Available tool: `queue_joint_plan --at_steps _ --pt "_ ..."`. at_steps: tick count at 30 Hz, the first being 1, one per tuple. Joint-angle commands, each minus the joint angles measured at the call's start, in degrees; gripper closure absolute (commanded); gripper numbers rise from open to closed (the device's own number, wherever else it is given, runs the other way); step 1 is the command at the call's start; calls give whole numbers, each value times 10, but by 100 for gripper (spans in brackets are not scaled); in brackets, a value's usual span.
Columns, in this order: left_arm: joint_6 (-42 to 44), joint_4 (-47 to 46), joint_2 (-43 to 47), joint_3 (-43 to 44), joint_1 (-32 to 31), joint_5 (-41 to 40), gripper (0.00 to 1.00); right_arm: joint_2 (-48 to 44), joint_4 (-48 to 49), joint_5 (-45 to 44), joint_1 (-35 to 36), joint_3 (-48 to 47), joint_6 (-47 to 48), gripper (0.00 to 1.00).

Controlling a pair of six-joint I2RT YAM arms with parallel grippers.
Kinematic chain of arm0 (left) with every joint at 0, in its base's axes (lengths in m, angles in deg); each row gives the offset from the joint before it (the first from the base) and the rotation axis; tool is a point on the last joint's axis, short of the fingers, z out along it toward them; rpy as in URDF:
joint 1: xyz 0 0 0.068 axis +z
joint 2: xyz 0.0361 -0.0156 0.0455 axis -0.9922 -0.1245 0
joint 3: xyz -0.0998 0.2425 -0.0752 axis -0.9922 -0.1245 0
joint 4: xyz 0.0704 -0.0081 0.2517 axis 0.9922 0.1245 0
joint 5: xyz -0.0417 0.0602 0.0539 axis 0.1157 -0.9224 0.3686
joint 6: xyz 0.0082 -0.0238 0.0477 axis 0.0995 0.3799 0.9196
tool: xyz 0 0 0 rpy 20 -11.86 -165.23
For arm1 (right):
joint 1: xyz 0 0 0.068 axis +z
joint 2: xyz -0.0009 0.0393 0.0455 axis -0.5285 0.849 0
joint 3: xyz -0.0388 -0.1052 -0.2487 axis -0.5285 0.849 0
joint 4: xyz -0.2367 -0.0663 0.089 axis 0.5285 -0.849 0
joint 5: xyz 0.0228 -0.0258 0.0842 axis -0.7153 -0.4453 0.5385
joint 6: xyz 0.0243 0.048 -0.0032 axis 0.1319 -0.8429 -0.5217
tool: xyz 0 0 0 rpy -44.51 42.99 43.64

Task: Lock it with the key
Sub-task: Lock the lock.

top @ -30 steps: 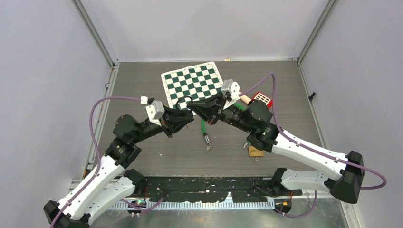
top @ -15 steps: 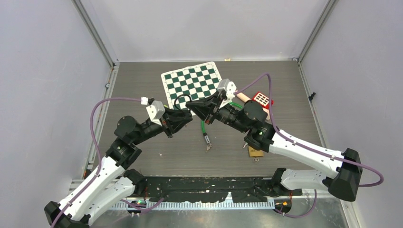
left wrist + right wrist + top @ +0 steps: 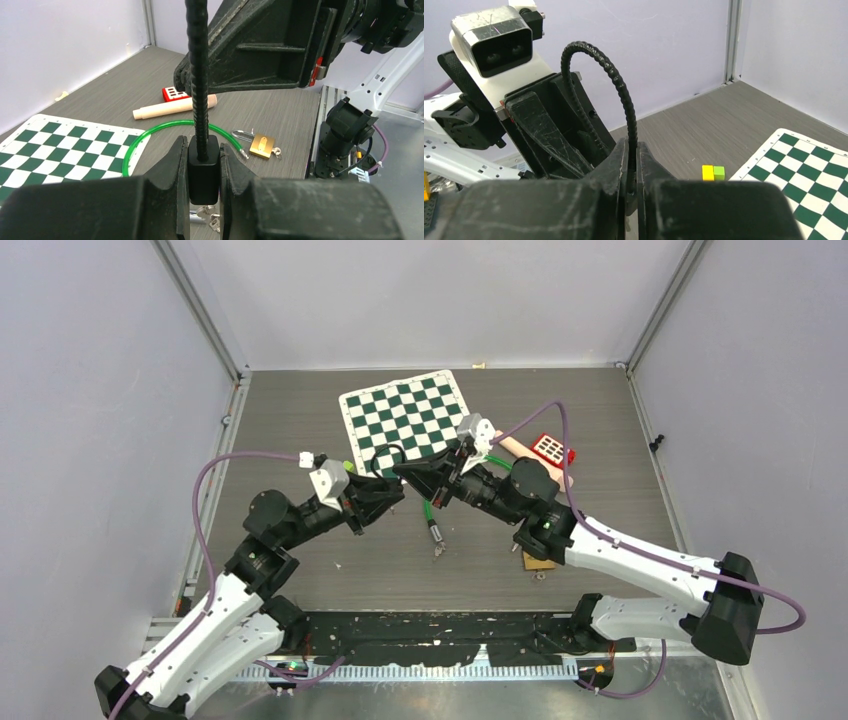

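Note:
A black cable lock hangs between my two grippers above the table. My left gripper [image 3: 204, 165] is shut on its black block-shaped body [image 3: 204, 175], from which the ribbed black cable [image 3: 197, 75] rises. That cable [image 3: 616, 82] arches over into my right gripper [image 3: 630, 150], which is shut on it near its other end. From above, the two grippers [image 3: 398, 485] [image 3: 407, 472] meet tip to tip, with the cable loop [image 3: 385, 452] behind them. A bunch of keys [image 3: 438, 551] lies on the table below, by the metal end of a green cable [image 3: 427, 508].
A brass padlock [image 3: 262, 145] with a small key ring lies right of the green cable [image 3: 165, 125]. A wooden dowel [image 3: 515, 447] and a red block [image 3: 552, 449] sit behind my right arm. The chessboard mat [image 3: 405, 412] is at the back; yellow and green cubes [image 3: 713, 172] sit beside it.
My right arm has come down a little, with its gripper still up against the left gripper. The left arm has shifted slightly. Both grippers stayed shut.

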Motion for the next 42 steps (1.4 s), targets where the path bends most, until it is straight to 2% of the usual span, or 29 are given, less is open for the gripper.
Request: queue_joint_plan --at_steps 1,4,9,15,20,22,26,29,31,35,36,38,42 --pt "-10 -161 20 25 -2 -40 100 19 -75 71 18 33 7 95" --pt "-13 -155 22 28 -2 -64 100 18 -62 58 33 42 25 95" --pt "-13 -152 17 32 -2 -51 100 33 -87 46 37 28 29 95" --pt "-26 -122 6 44 -1 -48 100 35 -139 5 40 -12 -5 95" --pt "-41 -64 1 60 -2 -87 100 10 -186 -31 39 -53 -28 94" --pt "-52 -40 -3 67 -1 -115 100 0 -199 -43 38 -64 -36 90" --pt "-78 -16 -13 77 -2 -140 100 -13 -219 -48 32 -85 -59 70" --pt "-99 -4 -23 86 -2 -138 100 -20 -222 -47 24 -99 -79 64" --pt "-107 13 -29 95 -2 -145 100 -32 -215 -16 15 -101 -95 61" --pt "-124 59 -38 116 -1 -182 100 -67 -183 42 1 -84 -116 41" --pt "-129 68 -40 123 -2 -188 100 -77 -180 45 -2 -80 -119 33" --pt "-147 81 -46 136 -1 -196 100 -87 -169 47 -3 -68 -120 26" --pt "-207 163 -85 210 3 -196 100 -86 -139 57 -7 -41 -146 23"
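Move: The black cable lock sits in the left fingers, right at that hand's point. From the right fingers, which are shut on the cable's free end, the lock is about 3 cm below and 1 cm back. From the right hand the checkerboard's middle lies roughly 19 cm ahead, the green cable's metal end about 5 cm to the right, and the yellow block 12 cm ahead and 12 cm left, all some 34 cm lower. Barely shifting at first, the right hand keeps the cable's free end at the lock, then opens wide to let go, dips a couple of centimetres, and draws back and right while rising about 5 cm. The left hand keeps its grip on the lock and, as the right opens, carries the lock forward about 4.5 cm and up 3.5 cm, turning some 20 degrees. ##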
